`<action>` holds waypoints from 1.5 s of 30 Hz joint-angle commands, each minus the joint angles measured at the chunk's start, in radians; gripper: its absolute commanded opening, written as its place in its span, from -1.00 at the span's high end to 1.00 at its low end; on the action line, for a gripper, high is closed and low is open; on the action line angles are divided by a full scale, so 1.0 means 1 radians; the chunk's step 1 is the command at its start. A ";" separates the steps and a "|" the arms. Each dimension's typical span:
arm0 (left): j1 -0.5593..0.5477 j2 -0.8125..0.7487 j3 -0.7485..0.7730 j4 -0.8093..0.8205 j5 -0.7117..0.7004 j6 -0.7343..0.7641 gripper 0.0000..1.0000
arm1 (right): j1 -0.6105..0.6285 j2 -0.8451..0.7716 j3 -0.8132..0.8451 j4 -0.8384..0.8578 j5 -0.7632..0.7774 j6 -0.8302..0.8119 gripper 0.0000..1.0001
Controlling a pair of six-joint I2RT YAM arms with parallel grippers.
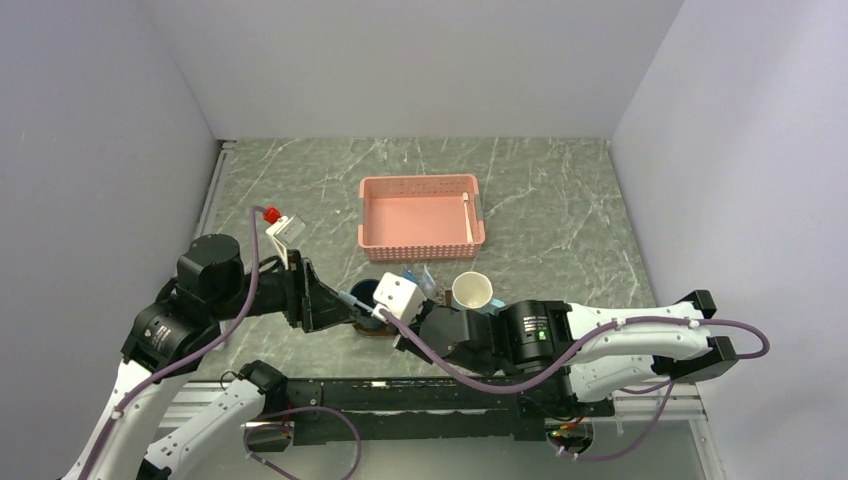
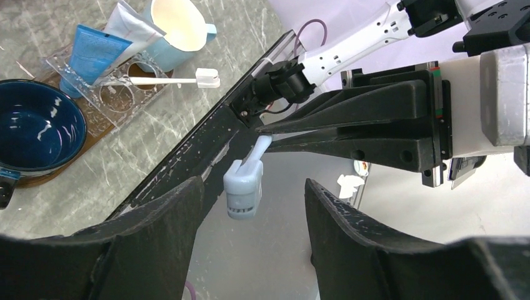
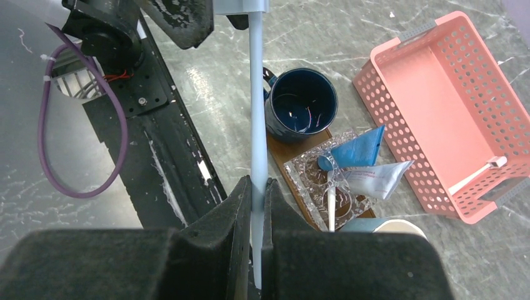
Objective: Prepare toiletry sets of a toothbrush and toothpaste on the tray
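My right gripper (image 3: 257,184) is shut on the handle of a pale toothbrush (image 3: 257,94) and holds it up over the table. The brush head (image 2: 244,190) hangs between the fingers of my left gripper (image 2: 253,187), which stands open, neither finger touching the brush. The dark-brown tray (image 3: 286,152) carries a blue mug (image 3: 301,103) and a clear dish (image 3: 312,178). On that dish lie a blue toothpaste (image 3: 357,150), a white tube (image 3: 381,178) and another toothbrush (image 3: 330,200).
The pink basket (image 1: 422,212) at the back holds one white toothbrush (image 1: 468,215). A light mug (image 1: 472,291) stands to the right of the tray. The black base rail (image 3: 169,156) runs along the near edge below both grippers.
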 commanded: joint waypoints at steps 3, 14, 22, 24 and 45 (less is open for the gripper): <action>0.003 0.008 -0.011 0.033 0.050 0.004 -0.22 | 0.029 0.009 0.044 0.009 0.048 -0.010 1.00; 0.004 0.004 -0.019 0.035 0.066 0.006 0.10 | 0.047 0.014 0.032 0.006 0.065 -0.006 1.00; 0.004 0.009 -0.048 0.062 0.077 0.009 0.62 | 0.056 -0.006 -0.001 0.017 0.059 -0.008 1.00; 0.004 0.008 -0.060 0.077 0.080 0.008 0.88 | 0.056 -0.012 -0.016 0.024 0.059 -0.010 1.00; 0.004 0.003 -0.019 -0.036 -0.224 0.095 1.00 | 0.053 -0.134 -0.110 0.022 0.341 0.082 -0.18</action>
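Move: The brush head of the toothbrush is already between my open left fingertips, about 1 cm right of the left hand point. It lies roughly 8 cm left, 2 cm ahead and 4 cm above my right hand, which holds the handle. The dark blue mug is some 13 cm ahead and 1 cm right of my left hand, about 28 cm below. The clear holder is 14 cm ahead and 3 cm right of my right hand, 24 cm below. I keep both hands nearly still while my left fingers close and pinch the brush head, their load rising as they stop on it. Both hands then begin to sink, and my right fingers open to let the handle go; that hand dips about 2 cm, then backs off some 3 cm to the right, forward and up again. My left hand keeps the brush, going down about 3 cm overall and then forward some 2 cm. ##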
